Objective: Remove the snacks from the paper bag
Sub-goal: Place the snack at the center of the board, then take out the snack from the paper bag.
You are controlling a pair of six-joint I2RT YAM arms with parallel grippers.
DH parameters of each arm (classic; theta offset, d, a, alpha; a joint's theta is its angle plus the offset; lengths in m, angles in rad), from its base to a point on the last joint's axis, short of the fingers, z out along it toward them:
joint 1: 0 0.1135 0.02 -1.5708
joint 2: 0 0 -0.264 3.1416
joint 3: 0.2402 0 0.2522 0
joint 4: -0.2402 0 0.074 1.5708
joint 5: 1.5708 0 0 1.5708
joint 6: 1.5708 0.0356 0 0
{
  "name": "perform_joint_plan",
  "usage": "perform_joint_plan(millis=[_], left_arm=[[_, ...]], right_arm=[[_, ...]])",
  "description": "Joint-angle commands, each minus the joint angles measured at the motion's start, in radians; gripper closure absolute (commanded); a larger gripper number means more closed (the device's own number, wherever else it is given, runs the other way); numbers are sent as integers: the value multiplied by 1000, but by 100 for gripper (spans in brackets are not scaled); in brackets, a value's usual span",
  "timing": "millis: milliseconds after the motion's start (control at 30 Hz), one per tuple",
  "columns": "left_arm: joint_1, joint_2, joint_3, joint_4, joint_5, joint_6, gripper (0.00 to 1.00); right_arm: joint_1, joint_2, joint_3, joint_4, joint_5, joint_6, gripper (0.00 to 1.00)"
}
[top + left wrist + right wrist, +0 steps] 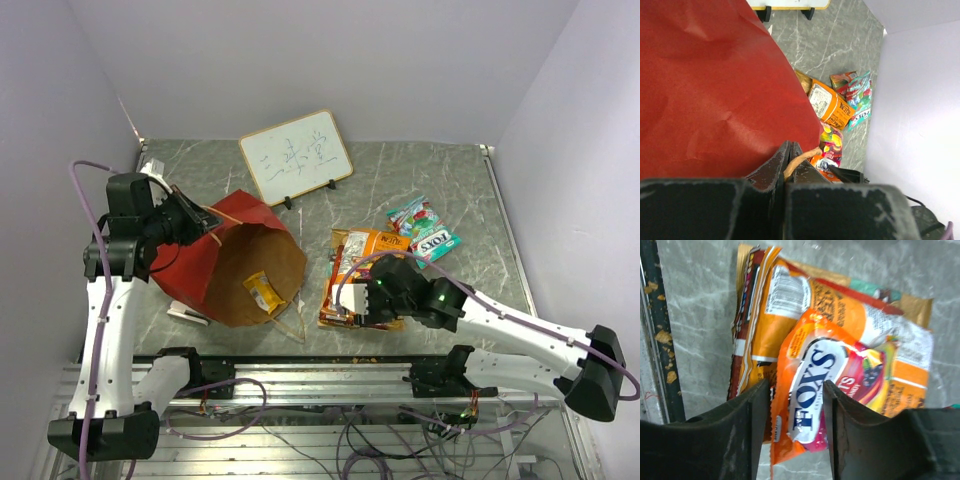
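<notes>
The red paper bag (225,255) lies tipped on the table with its brown mouth toward the arms. One yellow snack (263,292) lies inside the mouth. My left gripper (205,218) is shut on the bag's tan loop handle (802,161) at the rim, with the red side (715,85) beside it. My right gripper (796,390) is open over the pile of snacks (355,270). An orange FOX'S packet (825,385) lies between its spread fingers on top of a larger orange packet (790,305). The left finger stands clear of the packet. Teal packets (425,230) lie further right.
A white framed writing board (296,157) stands at the back of the grey marbled table (420,170). Purple walls close in the left, back and right. A metal rail (330,375) with cables runs along the near edge.
</notes>
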Motion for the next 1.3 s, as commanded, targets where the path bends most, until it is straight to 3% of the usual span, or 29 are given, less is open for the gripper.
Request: perform_joint_plan(millis=[0,300,567,733,967,1267], left_arm=[[4,-26,-26,13,44,7,93],[3,-45,-62,19,63,8,93],[3,-54,-80,-19,71,43,93],[3,-72,-87,-58,51,64,93],[4,-124,-86,-117,-35,97,93],[3,-220,-228,51,4,-17,93]], right_arm=[[5,-18,68,15,-29,18,49],[5,19,148,178,-106,145,38],[72,171,136,526,-181,464,33],[126,337,159,706,-69,600,30],[191,609,275,802,81,640,31],[227,816,372,906,332,693,29]])
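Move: The yellow snack lies inside the tipped paper bag, about 23 cm left of the right hand, 6 cm ahead and 8 cm below. The middle of the bag is roughly 29 cm left, 11 cm ahead and 4 cm down. The Foxs pack lies about 4 cm ahead and 5 cm below, on the snack pile centred some 8 cm ahead and 2 cm right. From the left hand, the yellow snack is roughly 8 cm right, 9 cm back and 26 cm below. Lift the right gripper about 7 cm clear of the Foxs pack while opening it wider, then swing it some 24 cm left and sink into the bag's mouth over the yellow snack, rolling the wrist about 30 degrees so the fingers point more leftward. Keep the left fingers on the bag's handle and ease that hand back about 5 cm and down. ##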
